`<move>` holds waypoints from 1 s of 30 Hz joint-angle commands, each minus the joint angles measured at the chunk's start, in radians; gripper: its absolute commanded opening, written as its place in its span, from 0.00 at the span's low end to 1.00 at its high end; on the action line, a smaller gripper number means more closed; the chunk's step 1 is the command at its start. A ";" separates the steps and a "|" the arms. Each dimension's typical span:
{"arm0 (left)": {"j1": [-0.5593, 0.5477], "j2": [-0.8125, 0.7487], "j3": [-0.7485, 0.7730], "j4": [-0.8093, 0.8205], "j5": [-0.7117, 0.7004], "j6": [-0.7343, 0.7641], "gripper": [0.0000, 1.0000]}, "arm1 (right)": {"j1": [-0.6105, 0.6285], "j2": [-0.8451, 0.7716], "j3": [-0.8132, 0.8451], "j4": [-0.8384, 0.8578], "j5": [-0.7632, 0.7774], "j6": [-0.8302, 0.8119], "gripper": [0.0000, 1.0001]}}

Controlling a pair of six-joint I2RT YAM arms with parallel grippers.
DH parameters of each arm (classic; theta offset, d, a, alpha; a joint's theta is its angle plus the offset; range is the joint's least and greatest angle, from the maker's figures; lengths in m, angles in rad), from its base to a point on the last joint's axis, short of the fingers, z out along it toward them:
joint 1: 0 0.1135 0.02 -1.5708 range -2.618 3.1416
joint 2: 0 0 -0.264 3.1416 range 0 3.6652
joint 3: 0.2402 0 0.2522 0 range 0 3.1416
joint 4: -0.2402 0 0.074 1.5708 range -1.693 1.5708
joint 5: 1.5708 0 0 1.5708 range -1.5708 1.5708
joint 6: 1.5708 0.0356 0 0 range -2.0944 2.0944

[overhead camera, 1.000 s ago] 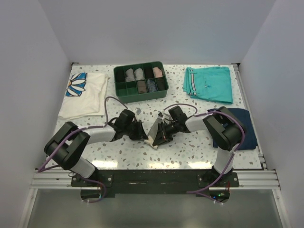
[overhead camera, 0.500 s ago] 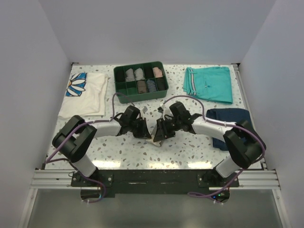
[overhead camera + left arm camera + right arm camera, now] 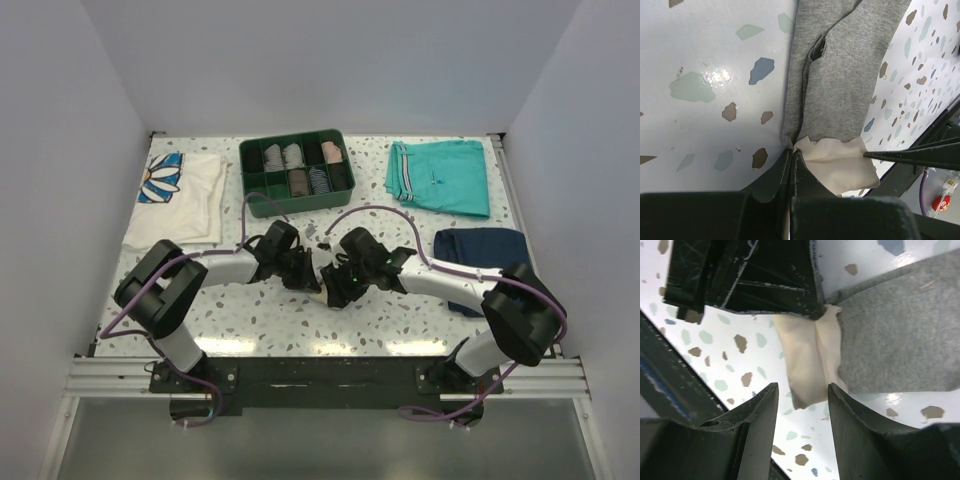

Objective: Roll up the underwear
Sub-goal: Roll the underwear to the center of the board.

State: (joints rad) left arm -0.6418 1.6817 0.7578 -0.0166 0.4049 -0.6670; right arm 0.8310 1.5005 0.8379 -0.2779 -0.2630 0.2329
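The underwear [image 3: 840, 75] is a small grey cloth with a cream lining, lying flat on the speckled table. My left gripper [image 3: 792, 150] is shut, its tips pinching the cloth's near edge where grey and cream meet. In the right wrist view the underwear [image 3: 900, 340] lies ahead. My right gripper [image 3: 802, 397] stands open, its fingers straddling the end of the cream flap [image 3: 810, 365] without touching it. From above, both grippers meet at mid-table, left gripper [image 3: 303, 277] and right gripper [image 3: 336, 288], and only a pale bit of the underwear [image 3: 319, 294] shows between them.
A green divided tray [image 3: 250, 186] with rolled garments stands at the back centre. Teal shorts [image 3: 440, 177] lie at the back right, a navy folded garment [image 3: 495, 250] at the right, and a white daisy-print shirt [image 3: 180, 200] at the left.
The right gripper let go of the cloth and opened. The left gripper closed on the edge. The cloth, earlier low between them, still lies low. The right elbow swung outward.
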 commanded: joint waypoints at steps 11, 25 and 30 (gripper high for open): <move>-0.009 0.069 0.006 -0.091 -0.026 0.061 0.00 | 0.082 0.026 0.017 0.029 0.116 -0.066 0.48; -0.009 0.076 0.008 -0.095 -0.023 0.070 0.00 | 0.122 0.043 -0.045 0.022 0.289 -0.038 0.25; -0.010 0.059 0.006 -0.095 -0.024 0.069 0.02 | 0.122 0.046 -0.072 0.062 0.243 0.006 0.08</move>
State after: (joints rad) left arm -0.6418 1.7111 0.7818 -0.0185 0.4427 -0.6498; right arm 0.9501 1.5444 0.7994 -0.2539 -0.0170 0.2020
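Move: The beige waistband of the underwear lies just under the open right fingers, its middle roughly 4 cm below and 1 cm to the left. The left fingertips sit about 4 cm left of the right hand, 1 cm ahead and 3 cm lower. The grey cloth's middle is some 7 cm ahead, 2 cm right and 4 cm below. From the left hand, which holds one corner, the waistband's middle is about 3 cm right and 1 cm back. The right hand sinks about 3 cm and pinches the waistband's free end; the left keeps its corner pinched. ##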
